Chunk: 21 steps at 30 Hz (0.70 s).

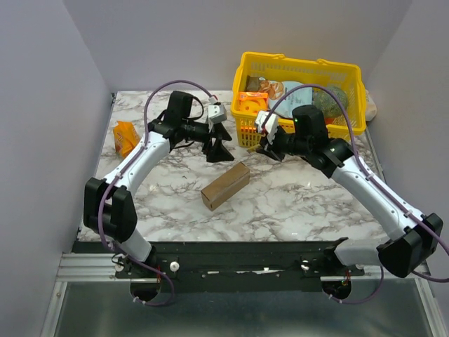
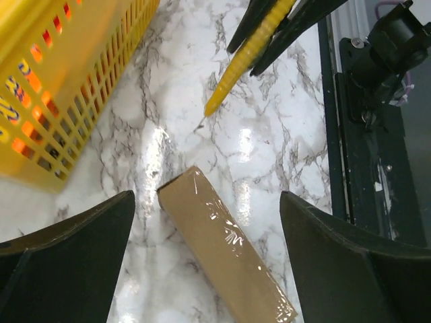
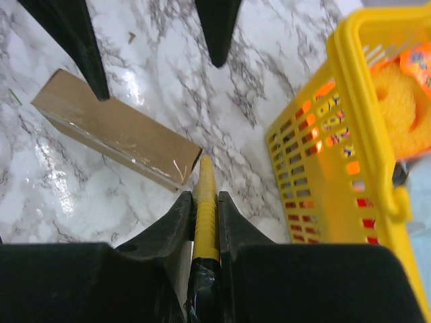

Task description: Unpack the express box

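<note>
The express box (image 1: 226,186), a small brown carton sealed with clear tape, lies flat on the marble table (image 1: 295,203) between the two arms. My left gripper (image 1: 219,149) hangs open just behind it. In the left wrist view the box (image 2: 222,249) lies between the wide-spread fingers (image 2: 81,249) and below them. My right gripper (image 1: 270,147) is shut on a yellow ribbed tool (image 3: 205,195) that points toward the box's near end (image 3: 114,131). The tool's thin tip (image 2: 246,60) stays a little short of the carton.
A yellow mesh basket (image 1: 351,125) with packets and a sponge stands at the back right, close to my right gripper. Its wall (image 3: 337,134) is just behind the tool. An orange snack packet (image 1: 126,137) lies at the far left. Grey walls enclose the table.
</note>
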Each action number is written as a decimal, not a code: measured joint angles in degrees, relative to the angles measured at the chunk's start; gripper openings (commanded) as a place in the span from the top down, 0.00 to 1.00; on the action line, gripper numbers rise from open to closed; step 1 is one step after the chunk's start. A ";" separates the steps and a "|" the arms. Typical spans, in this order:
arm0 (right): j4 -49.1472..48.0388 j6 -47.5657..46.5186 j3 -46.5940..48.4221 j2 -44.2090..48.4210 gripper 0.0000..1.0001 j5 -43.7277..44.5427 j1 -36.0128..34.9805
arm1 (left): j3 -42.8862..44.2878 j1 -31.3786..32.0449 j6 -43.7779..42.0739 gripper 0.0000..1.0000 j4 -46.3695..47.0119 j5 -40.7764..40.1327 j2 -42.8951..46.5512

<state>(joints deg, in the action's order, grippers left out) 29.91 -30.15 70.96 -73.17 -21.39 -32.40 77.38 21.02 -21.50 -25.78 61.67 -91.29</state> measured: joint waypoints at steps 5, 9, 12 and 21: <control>-2.23 -3.82 3.80 -3.23 1.00 -7.48 0.59 | 6.32 0.31 -6.08 0.16 -3.54 2.82 -2.67; -3.10 -4.87 6.03 -5.88 1.00 -11.74 0.66 | 10.75 1.16 -9.70 0.18 -6.88 3.56 -5.51; -3.41 -5.27 7.45 -7.54 0.99 -14.12 0.66 | 11.30 2.54 -10.71 0.22 -7.85 3.61 -5.81; -3.76 -5.29 8.72 -8.59 0.99 -16.94 0.66 | 12.74 4.72 -6.91 0.70 -7.23 3.50 -7.26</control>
<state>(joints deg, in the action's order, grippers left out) 26.15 -35.44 79.68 -81.76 -38.33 -31.75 90.13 25.74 -28.40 -33.01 65.17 -98.54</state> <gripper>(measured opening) 0.242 0.401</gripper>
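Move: About 9 cm to the left hand's right, level fore-and-aft and some 2 cm lower, is the front end of the yellow knife held by the right hand. The box lies about 19 cm below the left hand and 4 cm back, the yellow basket's middle 22 cm ahead, 24 cm right and 14 cm lower. From the right hand, the left gripper is 12 cm left and 2 cm ahead. Bringing the two hands together above the box, the right hand keeps its grip on the knife and carries it about 5 cm left and 3 cm up, swinging some 15 degrees counter-clockwise. The left hand reaches about 4 cm right and 2 cm up to meet it, turning slightly clockwise, then closes its wide-open fingers to under half around the knife's blade end. ##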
